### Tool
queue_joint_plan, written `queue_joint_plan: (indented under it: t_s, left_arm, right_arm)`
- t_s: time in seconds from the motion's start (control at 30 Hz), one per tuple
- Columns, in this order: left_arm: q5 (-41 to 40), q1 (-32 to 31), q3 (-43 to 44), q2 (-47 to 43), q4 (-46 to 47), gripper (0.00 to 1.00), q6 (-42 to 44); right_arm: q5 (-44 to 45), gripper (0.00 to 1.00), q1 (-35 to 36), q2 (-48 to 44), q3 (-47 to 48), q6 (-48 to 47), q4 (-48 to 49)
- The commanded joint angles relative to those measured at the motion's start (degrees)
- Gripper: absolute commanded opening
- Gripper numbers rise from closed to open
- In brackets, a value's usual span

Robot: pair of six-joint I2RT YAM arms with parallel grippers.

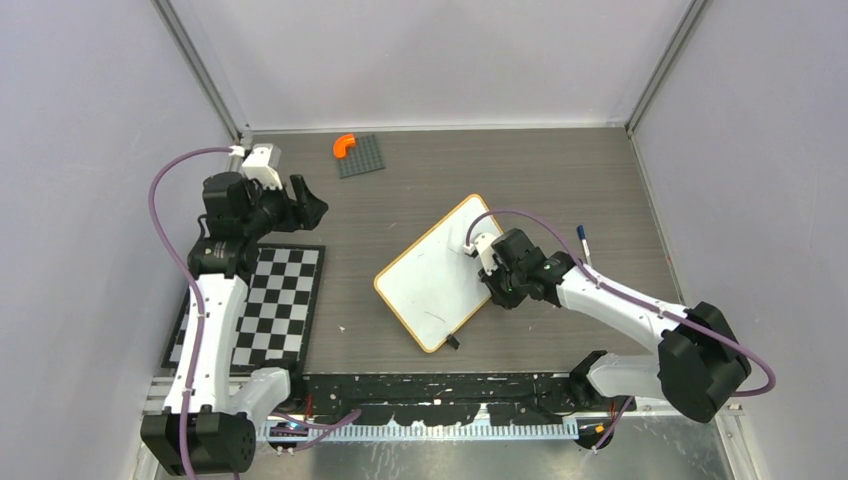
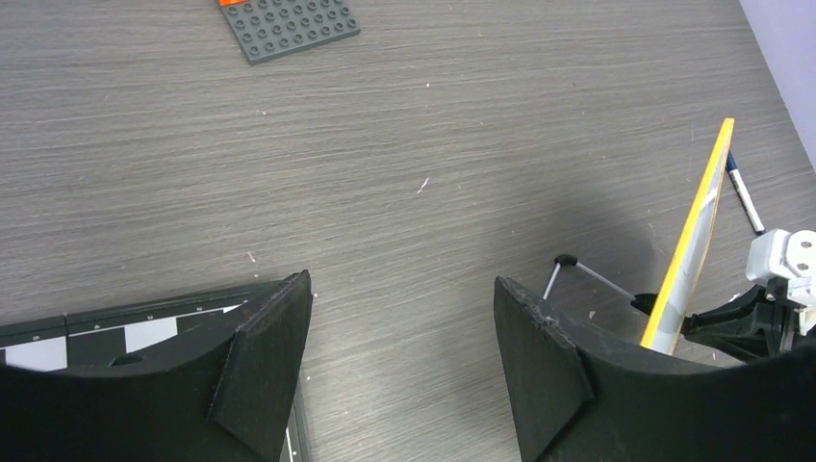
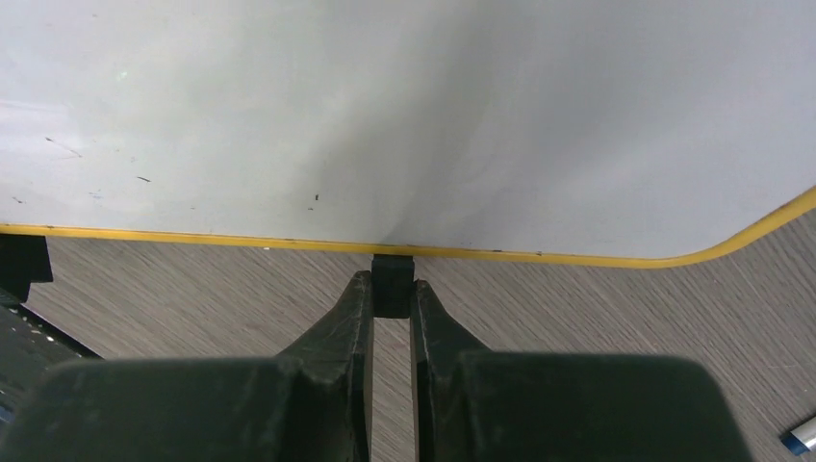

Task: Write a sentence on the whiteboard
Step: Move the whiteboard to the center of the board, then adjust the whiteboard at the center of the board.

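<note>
The whiteboard (image 1: 435, 270) lies slanted in the middle of the table; its white face is blank apart from a few tiny specks, with no sentence on it. My right gripper (image 1: 493, 288) is shut on a black clip foot (image 3: 392, 284) at the board's yellow-rimmed edge (image 3: 241, 240). In the left wrist view the board (image 2: 691, 241) shows edge-on, tilted up from the table. A marker (image 1: 583, 243) lies on the table right of the board. My left gripper (image 1: 312, 205) is open and empty, well left of the board, its midpoint over bare table (image 2: 402, 289).
A checkerboard mat (image 1: 270, 305) lies under the left arm. A dark grey studded plate (image 1: 360, 155) with an orange piece (image 1: 343, 145) sits at the back. A second clip foot (image 1: 452, 341) sticks out at the board's near corner. Purple walls enclose the table.
</note>
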Motion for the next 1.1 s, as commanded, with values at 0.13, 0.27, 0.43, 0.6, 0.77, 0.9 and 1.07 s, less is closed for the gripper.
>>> queue_joint_plan:
  t_s: [0.13, 0.27, 0.43, 0.6, 0.77, 0.9, 1.07]
  left_arm:
    - [1.20, 0.42, -0.52, 0.84, 4.30, 0.72, -1.18]
    - [1.58, 0.42, -0.61, 1.04, 4.70, 0.72, -1.08]
    - [2.17, 0.42, -0.85, 1.53, 4.84, 0.73, -1.25]
    - [10.61, 0.37, 1.08, 3.06, 1.80, 0.75, 0.81]
    - [22.55, -5.49, 9.46, 11.23, -8.03, 0.76, 3.06]
    - [19.37, -17.03, 20.82, 21.38, -19.75, 0.77, 8.91]
    - [18.01, -27.17, 32.46, 34.73, -28.06, 0.75, 10.27]
  right_arm:
    - [1.23, 0.11, 0.96, -0.50, 1.21, -5.30, -6.27]
    - [0.04, 0.49, 0.89, -2.23, 1.45, -7.19, -9.04]
    - [-4.71, 0.62, 0.97, -6.25, 3.52, -8.64, -12.25]
    - [-5.23, 0.67, -0.91, -9.06, 8.54, -9.36, -18.27]
    - [-17.76, 0.74, -12.75, -10.89, 13.83, -10.27, -22.31]
    - [-22.09, 0.76, -21.79, -7.99, 18.91, -11.33, -25.74]
    - [-26.66, 0.76, -34.03, -4.75, 23.52, -13.37, -29.71]
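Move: The whiteboard leans on its stand, its middle about 9 cm left of the right hand, barely 1 cm ahead and some 6 cm above. That hand already pinches the black stand clip on the board's lower edge. The other clip sits about 12 cm back and 7 cm left; the marker lies 10 cm ahead and 20 cm to the right. From the left hand the board's middle is roughly 22 cm right, 9 cm back, 15 cm below. The whiteboard's stand clip is drawn a couple of centimetres back and right by the right hand, whose fingers then open wide and let go; the hand climbs some 12 cm, veering forward and right, clear of the lower edge. Late on, the open left hand sweeps about 16 cm right towards the board, turning some 40 degrees clockwise and tipping down. ##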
